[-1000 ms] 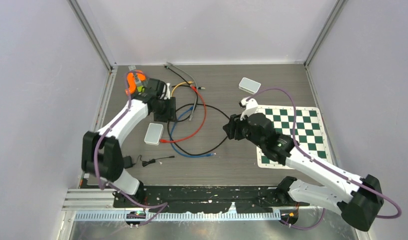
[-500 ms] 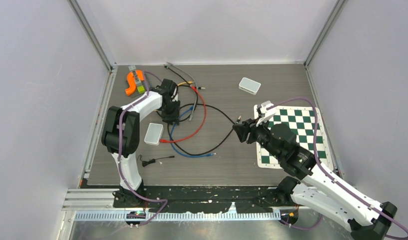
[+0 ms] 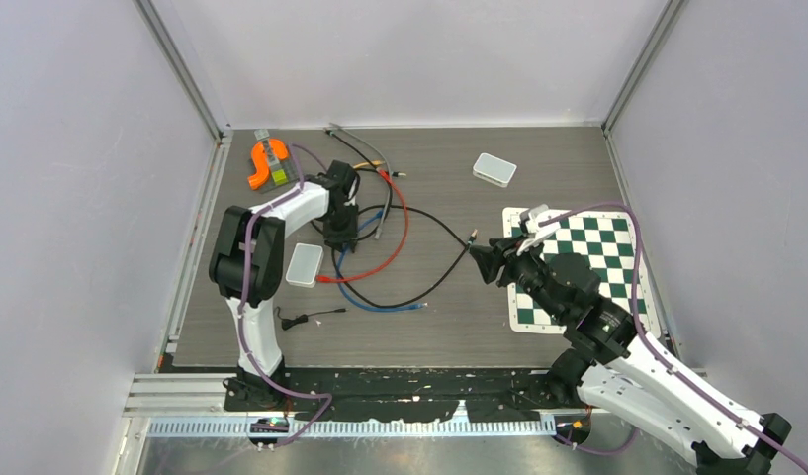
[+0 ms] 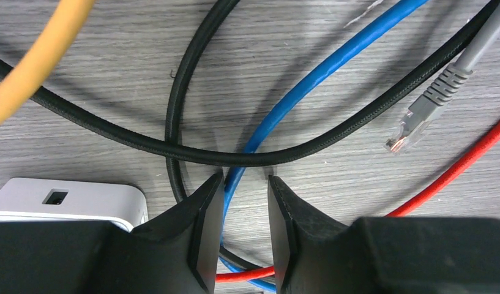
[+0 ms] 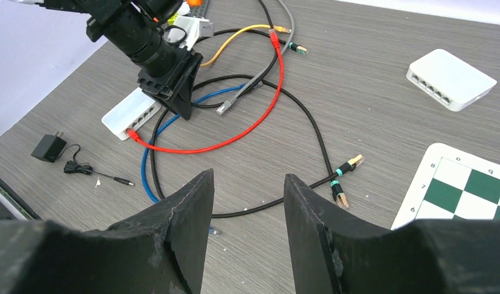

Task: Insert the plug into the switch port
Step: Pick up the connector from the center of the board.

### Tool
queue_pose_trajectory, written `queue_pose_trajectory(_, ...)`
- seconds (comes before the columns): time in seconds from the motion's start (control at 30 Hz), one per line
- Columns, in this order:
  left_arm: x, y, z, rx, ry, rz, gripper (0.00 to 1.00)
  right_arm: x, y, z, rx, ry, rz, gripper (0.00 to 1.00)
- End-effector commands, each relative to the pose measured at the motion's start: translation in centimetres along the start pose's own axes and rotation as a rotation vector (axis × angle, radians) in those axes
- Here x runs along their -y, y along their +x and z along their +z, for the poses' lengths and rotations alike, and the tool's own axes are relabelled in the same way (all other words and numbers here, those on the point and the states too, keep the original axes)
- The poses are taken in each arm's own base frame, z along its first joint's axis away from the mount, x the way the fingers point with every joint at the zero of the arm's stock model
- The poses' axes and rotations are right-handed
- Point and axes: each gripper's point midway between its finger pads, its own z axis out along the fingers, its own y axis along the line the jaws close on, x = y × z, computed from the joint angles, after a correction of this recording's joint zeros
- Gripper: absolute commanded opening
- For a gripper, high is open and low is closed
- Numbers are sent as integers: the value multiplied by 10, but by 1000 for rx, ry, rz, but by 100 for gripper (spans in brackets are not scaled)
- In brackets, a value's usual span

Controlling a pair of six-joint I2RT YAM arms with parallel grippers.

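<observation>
A white switch [image 3: 304, 264] lies left of a tangle of cables, its row of ports [image 5: 148, 114] facing them. My left gripper [image 3: 340, 236] points down into the tangle just right of the switch [image 4: 63, 197]. Its jaws [image 4: 245, 177] stand open a narrow way, with the blue cable [image 4: 308, 79] running between them against the left finger, not pinched. A grey plug [image 4: 412, 125] lies to the upper right and a red plug [image 5: 132, 133] lies by the switch. My right gripper [image 5: 248, 176] hovers open and empty above the black cable [image 5: 278, 205], near its gold-tipped plugs [image 5: 348, 165].
A second white switch [image 3: 494, 169] sits at the back right. The green chessboard mat [image 3: 587, 252] lies under my right arm. An orange tool [image 3: 264, 163] is at the back left. A black power adapter [image 3: 293, 320] and its lead lie near the front left.
My left gripper has come almost straight down into the cables beside the switch, and its jaws have narrowed. My right gripper has risen a little and shifted slightly to the right, still near the black cable's plugs.
</observation>
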Motion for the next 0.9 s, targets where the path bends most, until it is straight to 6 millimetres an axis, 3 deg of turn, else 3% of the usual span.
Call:
queue_pose_trajectory(0.0,4,8,7,-23,-70,48,35,4,-20,-9,73,14,-24,53)
queue_pose_trajectory(0.17,7,9,7,-32,-94,69,31,4,-26,-15,97,11,-19,53)
queue_pose_trajectory(0.4,12,12,-1,-28,-132,105,0,4,-37,-20,139,10,4,53)
queue_pose_trajectory(0.63,28,-16,-43,84,-97,104,0,-3,-39,-15,135,-17,21,53)
queue_pose_trajectory(0.8,50,-13,-68,114,34,58,0,-2,-39,-8,129,0,35,53)
queue_pose_trajectory(0.87,49,-7,-67,100,36,38,0,-2,-36,-3,115,11,49,53)
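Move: The left hand is down at the tabletop, fingers part-open around the blue cable, which lies within about 1 cm, just left of and slightly below its hand point. A black cable crosses over it about 1 cm ahead. The white switch sits some 8 cm left and 3 cm back; the grey plug lies about 6 cm right and 2 cm ahead. From the right hand, that stretch of blue cable is roughly 13 cm ahead, 27 cm left and 24 cm below. Low over the table, the left hand eases about 1 cm to the right and slightly back, its left side tipping up some 10 degrees, while the fingers shut and pinch the blue cable beneath the black one. It then lifts about 3.5 cm, still going right, away from the switch. The empty right hand rises some 2 cm and starts to sink again. ##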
